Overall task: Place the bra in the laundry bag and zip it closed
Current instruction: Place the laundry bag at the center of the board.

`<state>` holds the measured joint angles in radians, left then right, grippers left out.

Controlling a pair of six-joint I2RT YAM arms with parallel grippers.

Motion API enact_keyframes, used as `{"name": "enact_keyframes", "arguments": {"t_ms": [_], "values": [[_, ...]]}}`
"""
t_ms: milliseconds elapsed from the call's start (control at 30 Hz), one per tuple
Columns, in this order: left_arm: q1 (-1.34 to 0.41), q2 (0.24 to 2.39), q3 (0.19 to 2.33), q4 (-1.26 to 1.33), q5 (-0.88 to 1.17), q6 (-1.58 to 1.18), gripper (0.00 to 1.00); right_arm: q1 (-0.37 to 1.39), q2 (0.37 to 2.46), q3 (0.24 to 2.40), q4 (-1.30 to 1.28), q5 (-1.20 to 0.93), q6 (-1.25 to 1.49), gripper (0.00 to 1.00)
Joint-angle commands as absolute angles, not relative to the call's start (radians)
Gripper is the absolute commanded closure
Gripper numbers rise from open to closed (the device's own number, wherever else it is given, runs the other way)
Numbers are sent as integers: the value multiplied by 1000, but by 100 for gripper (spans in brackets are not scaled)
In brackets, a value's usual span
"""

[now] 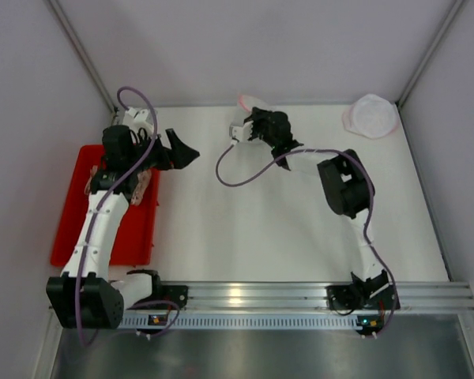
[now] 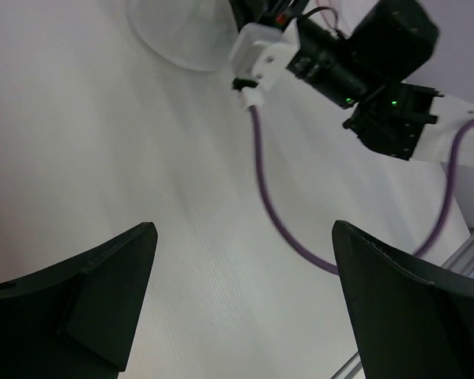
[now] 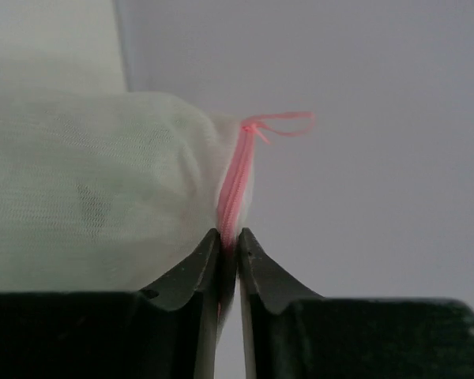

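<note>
The laundry bag (image 3: 95,197) is white mesh with a pink zipper (image 3: 235,178) along its edge. It lies at the back of the table (image 1: 253,101) and shows as a pale round shape (image 2: 178,31) in the left wrist view. My right gripper (image 3: 228,237) is shut on the zipper edge, with a pink loop sticking out above the fingertips. It reaches toward the back wall (image 1: 253,113). My left gripper (image 2: 245,229) stands wide open over bare table with nothing between its fingers, to the left of the bag (image 1: 182,151). The bra is hidden.
A red tray (image 1: 103,209) lies along the left wall under the left arm. A second round pale mesh item (image 1: 371,116) sits in the back right corner. A purple cable (image 1: 237,180) hangs in a loop from the right wrist. Walls close in the table on three sides.
</note>
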<state>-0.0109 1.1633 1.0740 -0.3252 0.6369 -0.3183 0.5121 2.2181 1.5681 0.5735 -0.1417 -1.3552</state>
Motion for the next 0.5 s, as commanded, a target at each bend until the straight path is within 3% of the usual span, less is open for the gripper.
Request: {"name": "enact_keyframes", "arguments": {"t_ms": [0,67,167,200,233,267,333,467], "values": [[-8,1082,1016,-327,592,-288,2,567,2335,1609,660,-83,-1496,82],[-8,1040,1011,-353,597,-247,2,589,2350,1612,649,-57,-1448,70],[-8,1017,1022,-394,540,-261,2,606,2293,1595,594,-40,-1364,42],[-8,1023,1035,-405,545,-264,2,607,2274,1583,589,-37,-1350,24],[-8,1041,1054,-432,569,-273,2,609,2226,1557,580,-34,-1318,14],[-8,1055,1064,-440,584,-276,2,609,2195,1546,559,-35,-1306,14],[-8,1074,1074,-449,630,-302,2,604,2098,1510,529,-41,-1245,2],[-6,1095,1086,-451,647,-340,2,591,1936,1494,344,-83,-1122,1]]}}
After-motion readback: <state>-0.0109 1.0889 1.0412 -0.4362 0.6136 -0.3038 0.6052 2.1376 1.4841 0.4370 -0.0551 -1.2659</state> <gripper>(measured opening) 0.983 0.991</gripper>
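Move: My closed right fingers still pinch the laundry bag by its pink zip edge. Its landing place, at the middle of the board's far edge, is about 18 cm below, 2 cm ahead and 3 cm left. A second bag lies about 47 cm to my right hand's right, 1 cm ahead, 19 cm down; the red bin is 48 cm left, 30 cm back, 17 cm down. From my open left hand, that landing place is some 25 cm ahead, 19 cm right, 26 cm down. I whip my right hand down about 12 cm towards the far edge of the board, opening the fingers wide to let go of the laundry bag, then lift again by nearly 10 cm. Meanwhile that hand draws back about 4 cm and shifts slightly left, its fingers tipping down some 10 degrees. My left hand, empty and open, eases back a little. ##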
